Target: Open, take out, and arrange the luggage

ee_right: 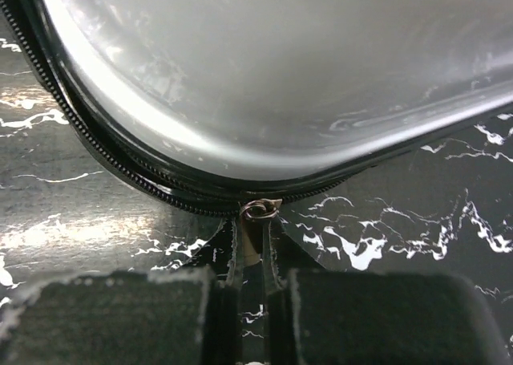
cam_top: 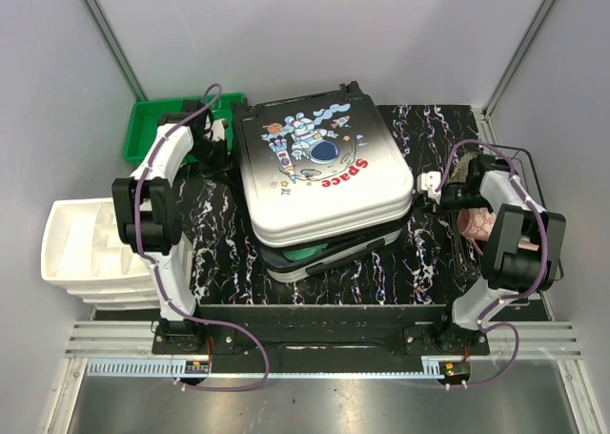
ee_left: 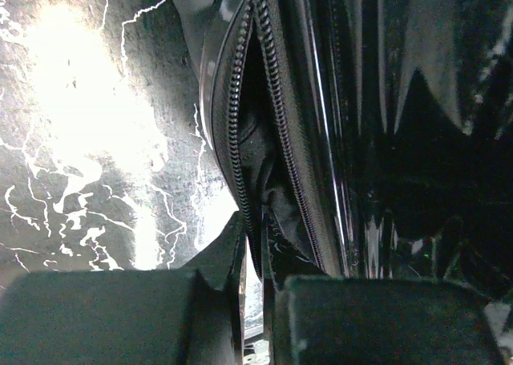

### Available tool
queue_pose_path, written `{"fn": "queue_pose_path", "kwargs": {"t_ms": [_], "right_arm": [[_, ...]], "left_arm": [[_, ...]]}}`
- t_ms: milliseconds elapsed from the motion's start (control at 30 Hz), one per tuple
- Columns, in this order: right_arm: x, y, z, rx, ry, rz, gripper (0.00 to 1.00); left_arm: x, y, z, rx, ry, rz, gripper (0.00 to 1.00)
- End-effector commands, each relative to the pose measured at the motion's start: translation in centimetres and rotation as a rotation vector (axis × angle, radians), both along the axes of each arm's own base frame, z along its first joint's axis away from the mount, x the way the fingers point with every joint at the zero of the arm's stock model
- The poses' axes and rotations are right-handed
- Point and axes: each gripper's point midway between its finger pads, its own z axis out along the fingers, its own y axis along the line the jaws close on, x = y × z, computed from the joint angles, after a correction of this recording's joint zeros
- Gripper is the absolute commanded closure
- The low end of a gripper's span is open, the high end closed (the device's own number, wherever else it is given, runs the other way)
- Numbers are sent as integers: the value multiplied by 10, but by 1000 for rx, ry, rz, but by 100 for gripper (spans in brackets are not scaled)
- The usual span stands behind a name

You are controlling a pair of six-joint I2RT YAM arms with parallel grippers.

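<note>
The luggage (cam_top: 324, 167) lies flat mid-table, its astronaut and "Space" print facing up. The upper shell sits slightly askew on the lower one, and something green shows in the front gap. My right gripper (cam_top: 426, 184) is at the right edge of the luggage. In the right wrist view it (ee_right: 255, 230) is shut on the small metal zipper pull (ee_right: 258, 211) below the pale shell (ee_right: 280, 68). My left gripper (cam_top: 221, 140) is at the left edge, about midway along. It (ee_left: 252, 233) is shut, tips at the parted zipper teeth (ee_left: 240, 140), where dark lining (ee_left: 258, 132) shows.
A green plastic bin (cam_top: 143, 134) stands at the back left and a white drawer unit (cam_top: 86, 253) stands on the table's left side. A pink object (cam_top: 475, 226) in a wire frame sits to the right. The black marbled tabletop (cam_top: 429, 129) surrounds the luggage.
</note>
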Motion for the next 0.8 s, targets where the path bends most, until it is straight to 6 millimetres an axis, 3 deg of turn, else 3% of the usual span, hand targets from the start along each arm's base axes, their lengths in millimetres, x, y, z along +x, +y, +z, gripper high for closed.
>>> {"fn": "queue_pose_path", "kwargs": {"t_ms": [0,167,233,300,367,400,500,633,767], "right_arm": [[-36,34,19,46,-43,167,100],[-94,56,19,63,33,243,100],[-116,60,21,69,67,234,100],[-130,57,23,48,129,183,87],[-137,50,20,-1,230,104,68],[-134,44,23,-22,224,64,50],[-133,23,31,-25,268,-79,33],[-142,8,35,-54,290,-119,22],[-138,15,42,19,313,-118,15]], "left_arm": [[74,17,9,75,-336,-112,100],[61,-6,18,28,-369,-202,100],[56,-5,21,18,-366,-203,93],[52,-3,27,-16,-363,-195,71],[51,7,40,-72,-375,-166,49],[50,17,44,-82,-372,-140,43],[46,23,68,-106,-430,-128,31],[35,19,99,-113,-524,-175,22],[26,16,103,-120,-542,-202,21]]}}
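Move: Between the right fingertips the zip pull is still held, about 1 cm left of the hand point, on the suitcase's near right corner. The suitcase's middle is some 18 cm left and 5 cm ahead, the dish rack about 20 cm right and 2 back. The left fingers are shut at the left zip edge, about 1 cm to their right; from that hand the green tray lies roughly 10 cm left and 11 ahead. Hauling the pinched zip pull back, and slightly left, beside the near right corner, the right hand travels about 13 cm in all, opens wide to let the pull go, then shifts back right and rises a little. The left fingers stay shut at the left zip edge at first, then open, come free forward and left, and lift some 6 cm, tipping forward about 25 degrees. ##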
